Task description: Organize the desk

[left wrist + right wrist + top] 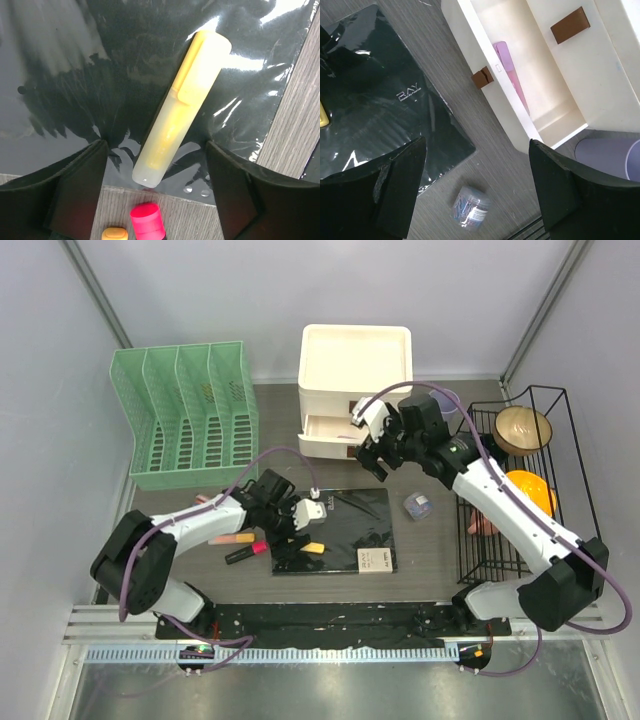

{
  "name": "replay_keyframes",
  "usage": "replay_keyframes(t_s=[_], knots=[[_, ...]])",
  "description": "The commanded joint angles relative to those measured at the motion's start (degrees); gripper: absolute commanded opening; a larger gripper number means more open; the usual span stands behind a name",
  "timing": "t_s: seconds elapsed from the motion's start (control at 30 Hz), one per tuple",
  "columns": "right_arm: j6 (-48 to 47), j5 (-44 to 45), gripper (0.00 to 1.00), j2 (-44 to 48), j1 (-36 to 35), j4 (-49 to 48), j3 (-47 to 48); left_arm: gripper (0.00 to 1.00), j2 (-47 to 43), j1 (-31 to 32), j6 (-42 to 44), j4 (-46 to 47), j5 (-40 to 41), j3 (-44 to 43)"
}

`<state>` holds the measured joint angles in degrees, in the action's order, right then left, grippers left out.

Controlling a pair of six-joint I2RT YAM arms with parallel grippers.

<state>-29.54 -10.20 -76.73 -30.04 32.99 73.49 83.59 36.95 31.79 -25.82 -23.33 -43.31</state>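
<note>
The desk (428, 545) is a dark wood-grain top. A black notebook (340, 530) lies near its middle, with a yellow highlighter (313, 547) on its left part. My left gripper (292, 533) is low over that highlighter (180, 105), open, one finger on each side and neither touching. My right gripper (372, 455) hangs open and empty in front of the white drawer unit (355, 365), whose lower drawer (540, 95) is pulled out with a pink pen-like item (509, 72) inside.
An orange highlighter (232, 538) and a pink highlighter (247, 552) lie left of the notebook. A jar of paper clips (418, 505) stands right of it. A green file sorter (190, 415) is back left, a black wire rack (530, 480) with a bowl right, a purple cup (610, 157) by the drawers.
</note>
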Motion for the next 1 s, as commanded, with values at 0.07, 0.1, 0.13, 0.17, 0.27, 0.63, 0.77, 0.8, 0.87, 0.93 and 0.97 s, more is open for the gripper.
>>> replay_keyframes(t_s=[0.07, 0.1, 0.13, 0.17, 0.27, 0.63, 0.77, 0.8, 0.87, 0.93, 0.97], knots=[[1.3, -0.1, 0.87, 4.6, -0.2, -2.0, -2.2, 0.69, 2.9, 0.4, 1.4, 2.1, 1.9, -1.3], [1.2, 0.0, 0.87, 4.9, -0.1, -2.1, -2.6, 0.64, 3.0, 0.4, 1.3, 2.1, 2.0, -1.6], [1.4, 0.2, 0.87, 5.2, -0.1, -2.0, -3.3, 0.61, 3.0, 0.4, 1.4, 2.0, 1.9, -1.9], [1.4, 0.4, 0.87, 5.6, -0.2, -2.1, -3.6, 0.57, 3.0, 0.4, 1.3, 1.9, 1.9, -2.0], [1.9, 0.5, 0.87, 6.8, -0.2, -2.1, -5.2, 0.46, 2.7, 0.4, 1.1, 1.7, 1.8, -2.7], [5.4, 5.9, 0.86, 11.9, -0.1, -3.6, -12.2, 0.04, -1.2, 0.4, -0.2, 0.5, 1.4, -6.7], [6.3, 7.5, 0.86, 14.2, 0.0, -6.1, -17.3, 0.0, -3.9, 0.4, 0.2, 0.4, 2.2, -9.2], [6.7, 8.2, 0.86, 14.9, 0.1, -7.0, -18.0, 0.0, -4.4, 0.4, 0.5, 0.2, 2.4, -9.9], [6.9, 8.9, 0.86, 15.0, 0.2, -7.4, -19.3, 0.0, -5.7, 0.4, 1.5, 0.0, 3.5, -12.4], [7.0, 9.1, 0.86, 15.1, 0.9, -8.1, -20.2, 0.0, -6.4, 0.4, 2.5, 0.2, 4.5, -14.4], [7.1, 8.7, 0.86, 15.2, 1.0, -8.3, -21.3, 0.0, -6.4, 0.4, 3.7, 0.2, 5.6, -16.8]])
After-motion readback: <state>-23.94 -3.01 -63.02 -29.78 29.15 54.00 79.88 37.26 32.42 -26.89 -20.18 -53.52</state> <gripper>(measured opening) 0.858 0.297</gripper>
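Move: The yellow highlighter lies between the left fingers, its middle about 3 cm right, 1 cm back and 1 cm below. The red-capped marker is some 9 cm left and 3 cm back; the white notepad is about 19 cm right, 4 cm back. From the right hand, the clip jar lies roughly 8 cm right, 4 cm back and 20 cm below; the open drawer is 10 cm ahead, 9 cm left, the purple cup 14 cm ahead, 10 cm right. Left pinches the highlighter, lifts it about 6 cm and forward; open right sinks back-right towards the clip jar. ##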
